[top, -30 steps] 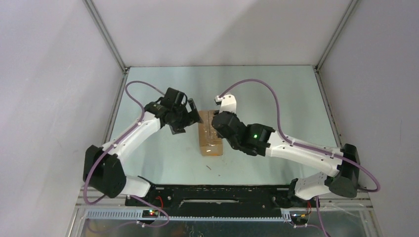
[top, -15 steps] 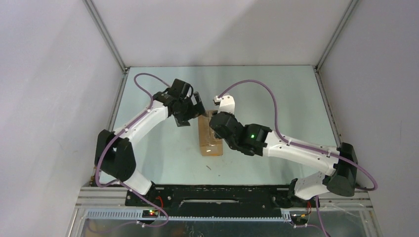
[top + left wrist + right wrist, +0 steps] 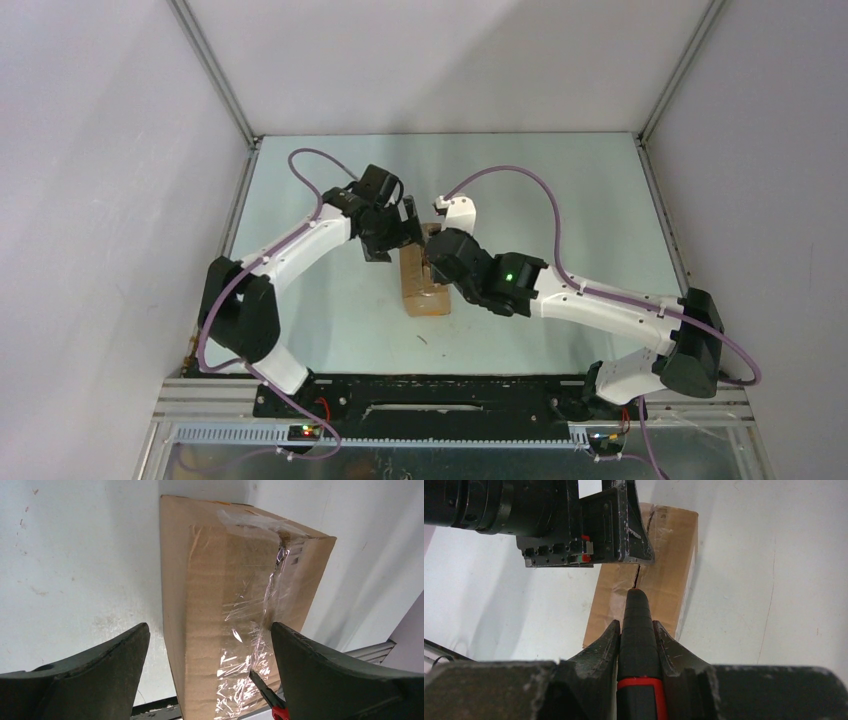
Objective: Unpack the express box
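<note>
The express box [image 3: 225, 600], a brown carton sealed with clear tape, lies lengthwise mid-table [image 3: 425, 293]. My left gripper [image 3: 209, 630] is open, with one finger off the left side of the box's far end, the other above its taped top, and neither touching it; from above it hangs over that end [image 3: 408, 222]. My right gripper [image 3: 636, 625] is shut on a knife [image 3: 638, 652] with a black handle and a red band. The blade tip rests in the taped seam on top of the box [image 3: 671, 565]. The blade [image 3: 264, 687] also shows low in the left wrist view, beside the right finger [image 3: 340, 675].
The pale green table [image 3: 560, 200] is closed in by grey walls at the left, back and right, with metal corner posts [image 3: 215, 75]. Purple cables [image 3: 545, 190] loop above both arms. The left gripper's body [image 3: 574, 525] hangs just ahead of the knife.
My left arm has moved slightly right and down, bringing its open fingers a little further over the box's far end. The right arm and the knife have barely moved.
</note>
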Controlling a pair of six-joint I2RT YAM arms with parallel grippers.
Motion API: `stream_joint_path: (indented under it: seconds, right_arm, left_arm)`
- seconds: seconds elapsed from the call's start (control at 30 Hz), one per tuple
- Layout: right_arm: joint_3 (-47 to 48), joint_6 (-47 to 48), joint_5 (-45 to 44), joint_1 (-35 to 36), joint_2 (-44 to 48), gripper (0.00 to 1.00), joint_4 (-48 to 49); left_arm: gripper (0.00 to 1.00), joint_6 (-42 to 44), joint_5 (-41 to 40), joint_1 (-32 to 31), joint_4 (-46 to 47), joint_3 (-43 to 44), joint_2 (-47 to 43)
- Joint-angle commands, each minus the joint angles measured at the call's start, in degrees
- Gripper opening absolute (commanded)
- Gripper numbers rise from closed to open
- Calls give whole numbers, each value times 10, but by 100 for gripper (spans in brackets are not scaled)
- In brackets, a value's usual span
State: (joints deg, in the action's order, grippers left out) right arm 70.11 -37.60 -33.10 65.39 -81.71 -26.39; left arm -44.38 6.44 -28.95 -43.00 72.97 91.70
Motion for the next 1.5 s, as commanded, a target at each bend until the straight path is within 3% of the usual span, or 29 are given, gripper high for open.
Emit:
stream_joint_path:
  seconds: [0.0,0.4,0.93,1.47]
  right_arm:
    - [-1,-17,-8,-3,10,0,23]
    - [-17,-8,13,-4,9,0,33]
    - [-18,16,77,-11,38,0,16]
    - [-10,-6,116,14,45,0,-89]
  left_arm:
    - [92,15,-11,-5,-17,25,2]
    - [77,-20,-86,-20,-39,5,-12]
    - [40,-78,-140,-30,-59,3,-19]
    - [35,-90,-147,-29,-43,1,-18]
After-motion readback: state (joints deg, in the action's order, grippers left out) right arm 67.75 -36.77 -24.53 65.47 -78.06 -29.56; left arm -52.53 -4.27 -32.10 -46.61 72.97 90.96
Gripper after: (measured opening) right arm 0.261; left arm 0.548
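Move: The express box stands under both hands: its middle is about 4 cm to the left hand's right, 3 cm back and 5 cm below, with the open fingers straddling its left half. The knife tip, in the top seam, is some 3 cm right of the left hand, 3 cm back and 1 cm below. From the right hand, which holds the knife, the box's middle lies about 5 cm ahead, 4 cm left and 13 cm below. Left fingers pinch the box's left half while the knife hand dips, then draws back about 3 cm. ##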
